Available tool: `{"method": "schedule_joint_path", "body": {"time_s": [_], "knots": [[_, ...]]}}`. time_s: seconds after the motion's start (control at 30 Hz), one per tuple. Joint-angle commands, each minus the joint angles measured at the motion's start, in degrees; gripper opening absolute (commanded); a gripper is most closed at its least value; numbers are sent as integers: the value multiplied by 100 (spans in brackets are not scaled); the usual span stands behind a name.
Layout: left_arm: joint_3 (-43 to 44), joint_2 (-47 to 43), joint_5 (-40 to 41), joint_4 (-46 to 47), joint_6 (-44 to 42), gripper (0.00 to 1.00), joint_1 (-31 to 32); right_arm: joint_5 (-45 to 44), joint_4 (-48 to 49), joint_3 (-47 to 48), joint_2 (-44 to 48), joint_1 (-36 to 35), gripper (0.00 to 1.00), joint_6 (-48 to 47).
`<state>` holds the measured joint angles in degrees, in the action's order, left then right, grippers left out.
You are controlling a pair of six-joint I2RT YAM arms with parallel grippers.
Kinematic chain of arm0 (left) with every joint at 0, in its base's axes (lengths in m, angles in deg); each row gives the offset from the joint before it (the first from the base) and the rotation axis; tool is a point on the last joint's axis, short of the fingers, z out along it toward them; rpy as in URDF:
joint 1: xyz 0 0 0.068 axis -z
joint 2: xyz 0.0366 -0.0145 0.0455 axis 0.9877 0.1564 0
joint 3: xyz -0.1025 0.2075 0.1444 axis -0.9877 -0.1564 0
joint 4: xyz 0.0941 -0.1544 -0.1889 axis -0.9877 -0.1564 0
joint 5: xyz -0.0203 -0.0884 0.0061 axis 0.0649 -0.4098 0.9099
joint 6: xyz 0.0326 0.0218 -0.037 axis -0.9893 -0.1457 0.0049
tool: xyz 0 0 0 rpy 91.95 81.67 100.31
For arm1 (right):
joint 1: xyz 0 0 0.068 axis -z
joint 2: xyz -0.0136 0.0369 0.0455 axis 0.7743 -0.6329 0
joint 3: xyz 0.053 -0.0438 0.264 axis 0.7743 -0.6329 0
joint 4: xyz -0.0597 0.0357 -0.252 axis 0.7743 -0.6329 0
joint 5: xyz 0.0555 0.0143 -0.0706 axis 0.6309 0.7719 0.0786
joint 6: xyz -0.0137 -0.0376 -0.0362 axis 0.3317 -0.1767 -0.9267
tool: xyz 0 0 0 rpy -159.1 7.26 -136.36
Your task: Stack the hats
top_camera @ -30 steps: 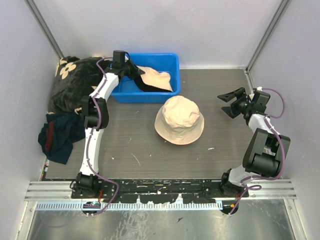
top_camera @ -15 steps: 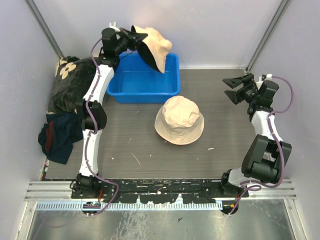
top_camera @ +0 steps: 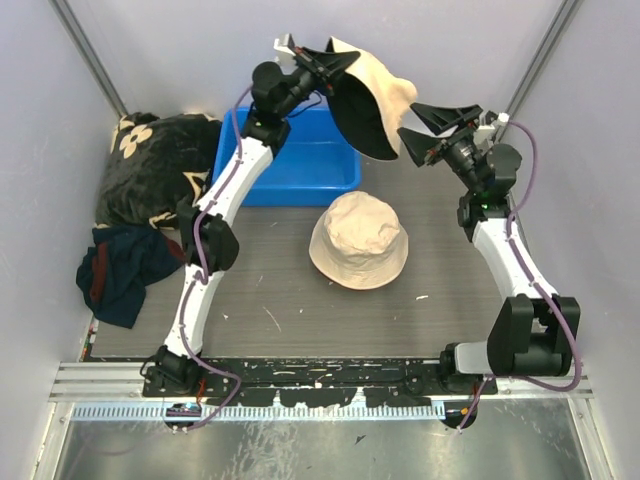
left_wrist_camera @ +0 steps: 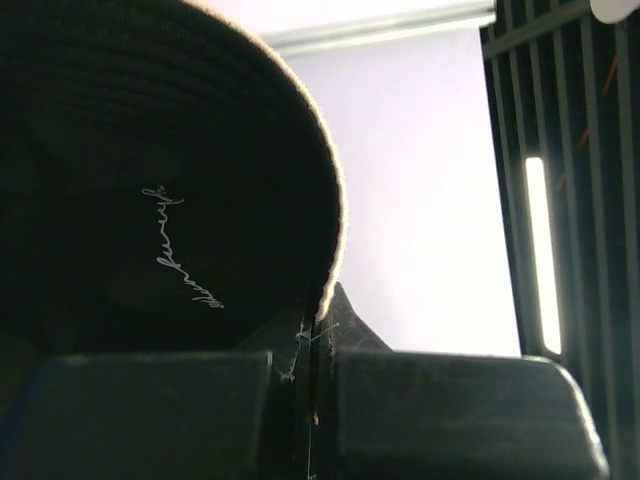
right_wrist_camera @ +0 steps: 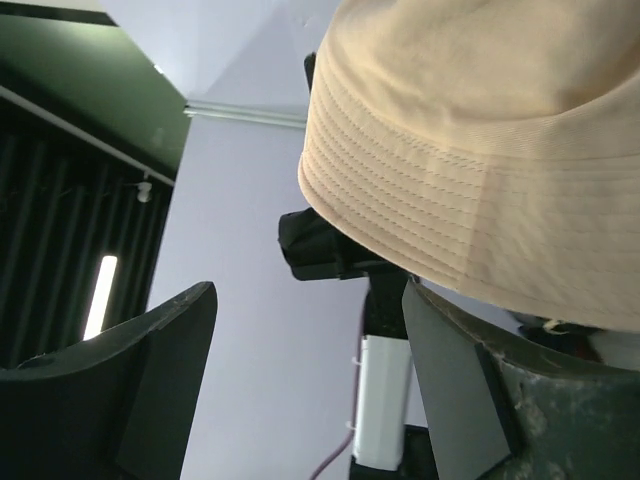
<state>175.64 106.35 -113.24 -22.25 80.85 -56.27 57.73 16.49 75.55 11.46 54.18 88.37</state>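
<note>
High over the table hangs a cream hat with a dark lining (top_camera: 372, 95), its brim pinched in my left gripper (top_camera: 322, 60), which is shut on it. The left wrist view shows that lining (left_wrist_camera: 150, 190) and the cream brim edge running into my shut left gripper (left_wrist_camera: 318, 330). My right gripper (top_camera: 422, 126) stands open beside the hanging hat's right edge. In the right wrist view the cream hat (right_wrist_camera: 480, 140) hangs just above the open right gripper (right_wrist_camera: 305, 335), with nothing between its fingers. A second cream hat (top_camera: 358, 240) lies crown up on the table.
A blue bin (top_camera: 295, 165) stands at the back, under the raised left arm. A black blanket with cream flowers (top_camera: 150, 165) and a navy cloth with red trim (top_camera: 120, 270) lie along the left wall. White walls close in the sides.
My left gripper has lifted the cream hat out of the blue bin, up and to the right. My right arm has swung up and left toward the hat, staying open.
</note>
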Motion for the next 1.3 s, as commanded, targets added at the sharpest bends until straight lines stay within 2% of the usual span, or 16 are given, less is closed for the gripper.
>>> {"method": "schedule_joint_path", "body": {"time_s": [0.0,0.23,0.77,1.0,1.13,1.27], "knots": [[-69,-561,175,597,175,0,255,-896,305,18,643,-416,81,851],[-903,-1121,302,856,-129,0,459,-1410,-549,-331,1446,-588,81,927],[-832,-1045,409,687,-451,0,873,-1981,-1797,-551,2130,-1048,81,920],[-864,-1009,460,811,-266,0,1032,-2523,-1828,-532,2076,-1091,81,473],[-1331,-1230,465,1107,-146,0,1063,-2833,-2104,-220,1895,-1091,80,-227],[-2165,-1619,539,1438,-138,0,935,-2749,-2109,-25,1615,-1105,77,-427]]}}
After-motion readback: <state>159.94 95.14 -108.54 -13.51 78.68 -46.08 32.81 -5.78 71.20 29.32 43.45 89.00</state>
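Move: The held beige hat hangs by its brim from the left fingers, its middle about 5 cm back, 7 cm right and 8 cm below them; from the right hand it is some 8 cm ahead, 6 cm left and slightly lower. The stacked hats are about 22 cm back, 6 cm right and 28 cm below the left hand. From that same hand, the blue box is roughly 5 cm ahead, 14 cm left and 42 cm down. The beige hat, still pinched by its brim, is carried about 9 cm back and 6 cm right by the left hand, towards the stacked hats and the right gripper, rising some 5 cm before dipping slightly. The right hand draws back and up, sinks again, then eases forward towards the brim, turning a little clockwise with its fingers wide open; contact there can't be seen. ##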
